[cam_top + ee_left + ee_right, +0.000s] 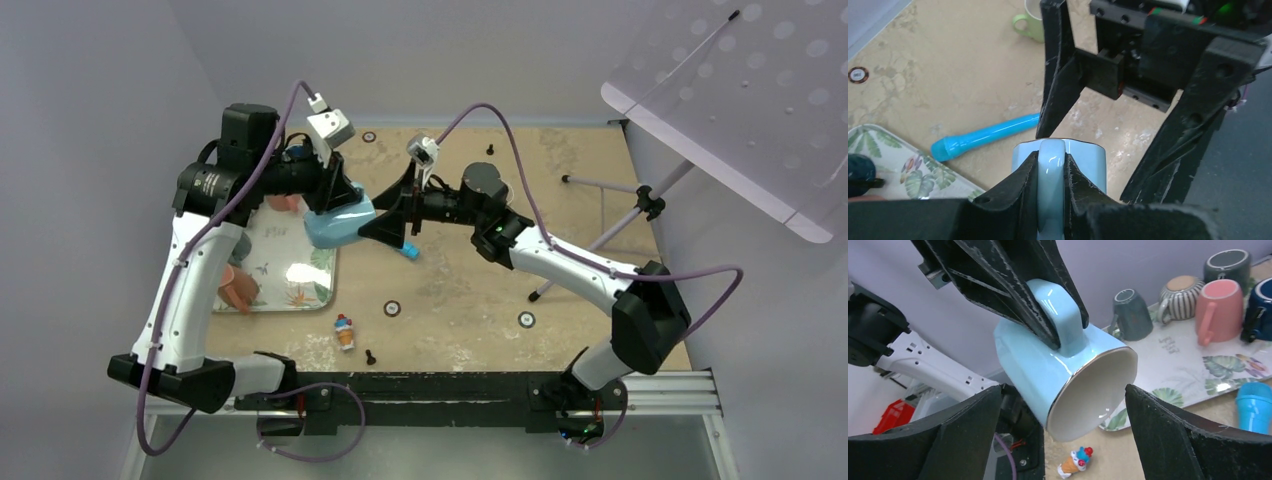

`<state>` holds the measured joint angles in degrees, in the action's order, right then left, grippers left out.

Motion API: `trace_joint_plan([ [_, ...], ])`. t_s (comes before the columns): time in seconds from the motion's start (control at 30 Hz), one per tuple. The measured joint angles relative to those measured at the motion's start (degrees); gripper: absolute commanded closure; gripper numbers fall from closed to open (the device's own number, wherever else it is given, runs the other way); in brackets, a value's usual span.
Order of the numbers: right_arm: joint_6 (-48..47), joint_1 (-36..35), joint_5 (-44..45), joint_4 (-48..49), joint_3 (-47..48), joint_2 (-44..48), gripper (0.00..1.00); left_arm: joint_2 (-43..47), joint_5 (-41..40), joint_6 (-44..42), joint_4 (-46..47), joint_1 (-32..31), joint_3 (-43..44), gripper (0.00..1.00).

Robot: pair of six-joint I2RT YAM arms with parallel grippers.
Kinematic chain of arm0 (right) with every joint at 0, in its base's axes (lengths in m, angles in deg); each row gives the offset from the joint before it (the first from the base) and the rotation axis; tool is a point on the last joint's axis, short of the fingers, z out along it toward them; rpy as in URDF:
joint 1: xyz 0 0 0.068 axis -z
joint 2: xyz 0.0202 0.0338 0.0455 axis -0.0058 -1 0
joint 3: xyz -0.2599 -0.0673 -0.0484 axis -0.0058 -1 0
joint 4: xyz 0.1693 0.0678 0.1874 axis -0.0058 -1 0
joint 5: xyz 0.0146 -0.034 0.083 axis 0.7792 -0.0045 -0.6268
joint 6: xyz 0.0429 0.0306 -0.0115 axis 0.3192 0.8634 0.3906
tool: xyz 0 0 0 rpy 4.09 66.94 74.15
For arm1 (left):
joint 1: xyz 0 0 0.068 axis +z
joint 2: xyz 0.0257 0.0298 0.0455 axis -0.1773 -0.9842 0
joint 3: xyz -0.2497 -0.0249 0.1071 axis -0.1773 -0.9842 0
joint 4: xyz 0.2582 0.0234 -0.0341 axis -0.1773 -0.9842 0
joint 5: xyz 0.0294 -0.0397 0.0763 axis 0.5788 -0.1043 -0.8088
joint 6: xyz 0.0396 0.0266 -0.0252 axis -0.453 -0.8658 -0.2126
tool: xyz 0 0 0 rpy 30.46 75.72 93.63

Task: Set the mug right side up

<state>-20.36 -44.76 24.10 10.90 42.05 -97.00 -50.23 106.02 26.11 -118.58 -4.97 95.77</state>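
A light blue mug hangs in the air over the table, tilted on its side. Its white mouth faces my right wrist camera and slightly down. My left gripper is shut on the mug's handle, one finger on each side of the loop. My right gripper is open wide. Its two fingers stand either side of the mug's rim end without touching it. In the top view both grippers meet at the mug near the table's middle left.
A leaf-print tray lies at the left with several mugs, among them a pink one and a striped one. A blue cylinder lies under the mug. An ice-cream toy sits near the front. A tripod stand is at the right.
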Motion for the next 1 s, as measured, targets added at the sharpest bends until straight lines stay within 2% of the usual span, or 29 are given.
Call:
trace_joint_plan([
  [0.03,0.8,-0.2,-1.2,0.6,0.1,-0.7,0.13,0.2,1.2,0.9,0.2,0.0,0.0,1.0],
  [0.07,1.6,-0.4,-2.3,1.2,0.3,-1.5,0.26,0.3,1.9,1.4,0.5,0.0,0.0,1.0],
  [0.1,2.3,-0.7,-3.7,1.9,0.7,-2.3,0.43,0.4,2.7,2.0,0.8,0.0,0.0,1.0],
  [0.13,3.1,-1.0,-5.0,2.9,1.2,-3.0,0.73,0.7,3.4,2.8,1.4,0.0,-0.2,1.0],
  [0.17,3.9,-1.2,-6.4,3.6,1.6,-3.6,0.95,1.0,4.1,3.4,2.1,0.0,-0.6,1.0],
  [0.2,4.5,-1.4,-7.6,4.3,1.9,-3.9,1.0,1.3,4.2,3.7,2.8,0.0,-1.0,0.93],
  [0.23,6.3,-1.5,-9.2,4.7,2.1,-4.0,1.0,1.7,5.1,3.1,3.5,0.1,-1.4,0.69],
  [0.27,7.2,-1.4,-11.7,5.4,2.2,-4.0,1.0,2.1,6.8,2.6,3.7,0.2,-1.7,0.26],
  [0.3,7.0,-1.1,-13.5,6.0,2.2,-3.8,1.0,2.9,7.5,2.5,4.0,0.1,-2.0,0.03],
  [0.33,6.1,-1.2,-13.3,5.2,2.3,-3.2,1.0,3.3,7.1,2.6,4.3,0.0,-2.0,0.0],
  [0.43,0.4,-1.9,-6.1,-5.3,3.1,-1.4,1.0,4.5,4.1,2.4,4.3,-0.3,-1.7,0.0],
  [0.67,-13.4,-2.0,28.8,-38.8,11.0,-0.2,1.0,5.5,-13.8,-6.2,-2.8,0.1,-0.3,0.0],
  [0.77,-16.6,-1.2,38.7,-50.5,16.3,-3.1,1.0,5.6,-21.8,-11.7,-5.5,1.8,-2.7,0.0],
  [0.87,-18.5,-0.8,44.5,-58.5,19.9,-8.2,1.0,5.0,-27.0,-16.2,-7.9,4.8,-7.5,0.01],
  [1.0,-19.6,-0.7,47.1,-65.9,20.2,-14.9,1.0,2.9,-32.8,-22.6,-10.0,8.9,-15.2,0.04],
])
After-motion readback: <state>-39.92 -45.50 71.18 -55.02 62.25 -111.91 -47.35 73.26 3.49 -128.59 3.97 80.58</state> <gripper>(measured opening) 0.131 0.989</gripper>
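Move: The light-blue mug hangs by its handle from the left fingers, its middle some 4 cm below, 3 cm back and 2 cm left of that hand. Its mouth faces the open right fingers, the middle about 5 cm left of and 1 cm behind the right hand. Counted from the right hand, the microphone lies 10 cm ahead and 32 cm below, neither left nor right; the green mug is 15 cm ahead, 22 cm right, 30 cm below. The terracotta mug is 27 cm left of the left hand, 3 cm back, 32 cm down. The light-blue mug changes hands: the right hand eases back about 4 cm and slightly left, shutting on the rim wall, one finger inside the mouth, and the left fingers open off the handle. The right hand then carries it down some 20 cm, right and forward towards bare table beside the green mug, fingers swinging about 65 degrees towards pointing down. The left hand, after a small backing-off, sweeps left and down towards the terracotta mug, its fingers tipping downward. ##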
